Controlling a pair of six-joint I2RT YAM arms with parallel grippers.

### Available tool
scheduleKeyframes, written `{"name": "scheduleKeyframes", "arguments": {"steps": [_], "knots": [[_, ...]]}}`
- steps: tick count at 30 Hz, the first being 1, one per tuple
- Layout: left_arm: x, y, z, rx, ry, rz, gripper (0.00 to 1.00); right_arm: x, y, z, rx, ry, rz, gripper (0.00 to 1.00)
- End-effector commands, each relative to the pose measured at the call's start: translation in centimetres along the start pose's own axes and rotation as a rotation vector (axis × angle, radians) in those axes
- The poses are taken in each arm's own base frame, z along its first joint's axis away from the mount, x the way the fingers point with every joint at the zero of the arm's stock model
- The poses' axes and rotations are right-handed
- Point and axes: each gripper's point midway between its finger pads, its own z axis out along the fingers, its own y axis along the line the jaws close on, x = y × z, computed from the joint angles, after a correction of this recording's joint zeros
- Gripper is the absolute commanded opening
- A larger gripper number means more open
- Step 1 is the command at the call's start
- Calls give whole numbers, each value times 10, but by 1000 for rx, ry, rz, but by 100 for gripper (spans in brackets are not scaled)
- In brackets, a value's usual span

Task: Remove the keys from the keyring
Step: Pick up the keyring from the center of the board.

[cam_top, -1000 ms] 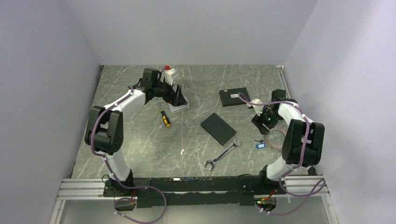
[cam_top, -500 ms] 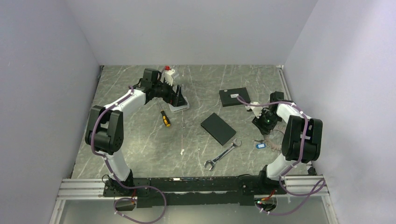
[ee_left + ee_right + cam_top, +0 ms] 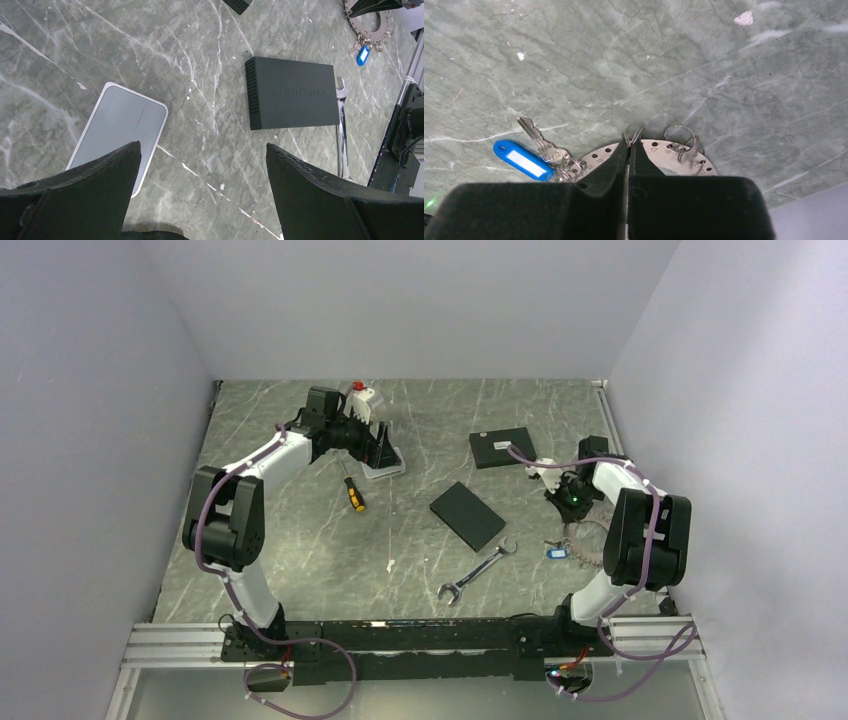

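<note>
The keyring point(image 3: 664, 152) is a flat grey disc with numbered holes, lying on the marble table at the right point(image 3: 588, 537). A silver key point(image 3: 536, 137) and a blue tag point(image 3: 521, 159) hang off its left side on small split rings. My right gripper point(image 3: 629, 142) stands over the disc's rim, shut, with thin wire ring loops poking out at its tips. My left gripper point(image 3: 203, 146) hovers open just left of the table's middle, towards the back, with nothing between its fingers. The left wrist view catches the keyring point(image 3: 372, 30) in its corner.
A black box point(image 3: 467, 515) lies mid-table, with a silver wrench point(image 3: 477, 568) in front of it. A flat black rectangle point(image 3: 502, 447) sits behind, a yellow-handled screwdriver point(image 3: 353, 494) to the left. A white plate point(image 3: 120, 130) lies under my left gripper. Walls close in on both sides.
My right gripper has gone from open to shut over the keyring's rim, and its wrist has shifted slightly. The left arm has not moved.
</note>
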Motion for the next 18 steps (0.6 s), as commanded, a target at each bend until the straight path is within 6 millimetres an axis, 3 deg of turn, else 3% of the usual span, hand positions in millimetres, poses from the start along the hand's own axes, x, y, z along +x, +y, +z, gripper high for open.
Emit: {"name": "scheduleKeyframes", "arguments": {"steps": [1, 4, 18], "knots": [[-2, -7, 3, 37, -6, 5, 99, -10, -4, -19, 43, -39, 7, 0], [-2, -7, 3, 43, -3, 0, 99, -15, -3, -29, 66, -64, 18, 0], [-6, -12, -1, 53, 13, -12, 99, -75, -25, -107, 210, -331, 160, 0]]}}
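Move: The keyring's big toothed metal disc lies almost under the right hand, its middle some 5 cm back, 4 cm to the right and 1 cm lower, with its far-left rim already between the fingers. The blue tag sits about 8 cm back and 4 cm left of the hand; the black box stands roughly 18 cm ahead and 17 cm left, the dark router 26 cm left, nearly level. From the left hand the keyring lies about 50 cm right, 18 cm back and 13 cm lower. The keyring, pinched by the far-left rim of its disc, is carried almost straight up off the table by the right hand, slow at first and then quickly, about 8 cm in all, with a forward drift of some 3 cm growing late in the rise. The fingers keep shut on it while their tips swing forward by roughly 15 degrees and the wrist turns slightly clockwise. ##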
